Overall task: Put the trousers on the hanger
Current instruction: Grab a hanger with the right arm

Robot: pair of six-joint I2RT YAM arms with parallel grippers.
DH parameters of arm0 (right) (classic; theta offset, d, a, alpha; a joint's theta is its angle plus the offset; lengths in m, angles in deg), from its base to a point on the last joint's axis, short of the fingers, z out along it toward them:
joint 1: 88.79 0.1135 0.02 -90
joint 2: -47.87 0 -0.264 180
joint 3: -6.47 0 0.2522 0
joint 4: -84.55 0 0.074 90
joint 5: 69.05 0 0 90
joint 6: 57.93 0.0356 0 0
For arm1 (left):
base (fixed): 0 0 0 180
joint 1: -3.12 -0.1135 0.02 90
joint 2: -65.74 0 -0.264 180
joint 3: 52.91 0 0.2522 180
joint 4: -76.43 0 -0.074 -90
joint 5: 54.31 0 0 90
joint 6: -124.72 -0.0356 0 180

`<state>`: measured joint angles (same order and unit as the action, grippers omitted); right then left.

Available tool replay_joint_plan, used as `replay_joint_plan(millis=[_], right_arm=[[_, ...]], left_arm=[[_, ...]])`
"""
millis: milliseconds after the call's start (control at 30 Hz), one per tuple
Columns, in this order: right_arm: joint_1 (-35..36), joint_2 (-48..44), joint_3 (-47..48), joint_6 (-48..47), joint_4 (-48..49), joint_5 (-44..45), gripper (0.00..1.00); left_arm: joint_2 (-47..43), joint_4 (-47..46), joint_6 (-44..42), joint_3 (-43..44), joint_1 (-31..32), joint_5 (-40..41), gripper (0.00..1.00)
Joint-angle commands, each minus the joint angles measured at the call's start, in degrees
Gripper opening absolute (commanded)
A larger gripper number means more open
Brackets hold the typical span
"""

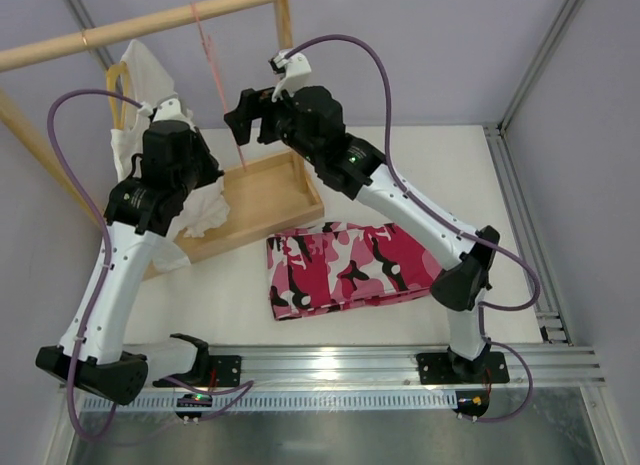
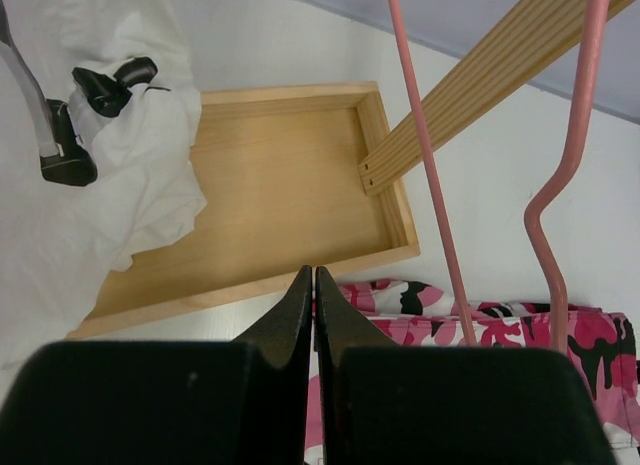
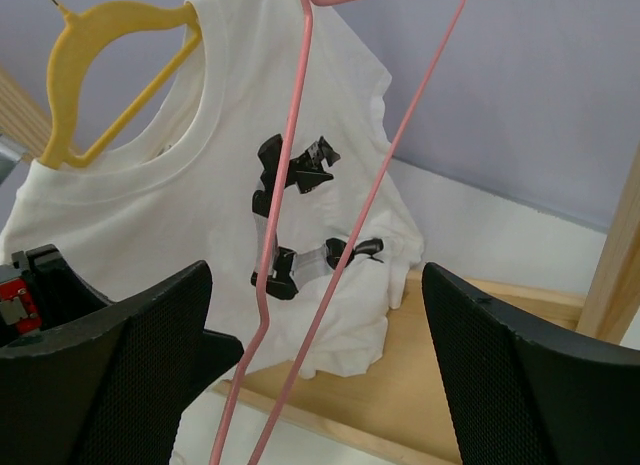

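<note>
The trousers (image 1: pixel 350 268), in pink, white and black camouflage, lie folded on the table in front of the wooden tray. The hanger (image 1: pixel 213 60), thin pale-pink wire, hangs from the wooden rail. My right gripper (image 1: pixel 247 117) is raised beside it and open. In the right wrist view the hanger's wires (image 3: pixel 290 235) run down through the gap of the right gripper (image 3: pixel 320 325), touching neither finger. My left gripper (image 2: pixel 314 285) is shut on nothing, high over the tray's front edge, with the trousers (image 2: pixel 500 325) and the hanger (image 2: pixel 430 175) to its right.
A shallow wooden tray (image 1: pixel 270 190) forms the rack's base, with a wooden post (image 2: pixel 480 75) rising from it. A white T-shirt (image 3: pixel 200 185) with black print hangs on a yellow hanger (image 3: pixel 90 75) at the left and drapes into the tray.
</note>
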<state>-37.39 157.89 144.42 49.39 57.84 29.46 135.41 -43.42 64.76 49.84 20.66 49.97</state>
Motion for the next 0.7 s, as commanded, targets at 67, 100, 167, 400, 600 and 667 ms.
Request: replay_joint_plan(millis=[67,100,167,400,600,667], right_arm=[[0.55,4.06,6.77,-6.15,0.30,0.98,0.84],[0.46,4.15,6.43,-6.51,0.29,1.41,0.84],[0.55,3.98,5.55,-6.86,1.25,1.33,0.84],[0.99,6.17,5.81,-9.32,0.56,3.00,0.65],[0.90,8.28,8.27,-9.76,0.47,3.09,0.51],[0.90,8.90,8.97,-9.76,0.73,3.09,0.46]], left_arm=[[-1.73,-1.83,0.02,-2.24,-0.40,-1.63,0.00],[-1.73,-1.83,-0.07,-2.76,-0.40,-1.54,0.00],[-1.99,-2.00,-0.16,-4.35,-0.40,-1.63,0.00],[-2.26,-2.10,0.10,-5.67,-0.66,-1.98,0.00],[-4.18,0.10,0.63,-5.93,-0.58,-4.17,0.03],[-5.07,0.72,0.72,-5.93,-0.58,-6.10,0.08]])
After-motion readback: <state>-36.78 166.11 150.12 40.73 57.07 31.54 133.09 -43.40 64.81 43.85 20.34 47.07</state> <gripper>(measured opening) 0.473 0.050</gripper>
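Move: The stretch of the pink hanger that the open right fingers straddle lies roughly 3 cm ahead, 3 cm left and 4 cm below the right hand. The white shirt hangs about 19 cm left, 3 cm ahead and 10 cm lower; the rack's upright post stands some 14 cm ahead and 7 cm to the right, its middle about 10 cm down. From the left hand, that stretch is about 5 cm ahead, 5 cm right and 4 cm above. Around the two pink strands of the hanger, the right fingers close to about half open, though no pinch can be made out yet. Meanwhile the right hand sinks about 4 cm and eases forward and left, some 3 cm each way, rolling its left side down about 10 degrees. The left hand, shut almost throughout, drops about 3 cm and tips slightly down. ##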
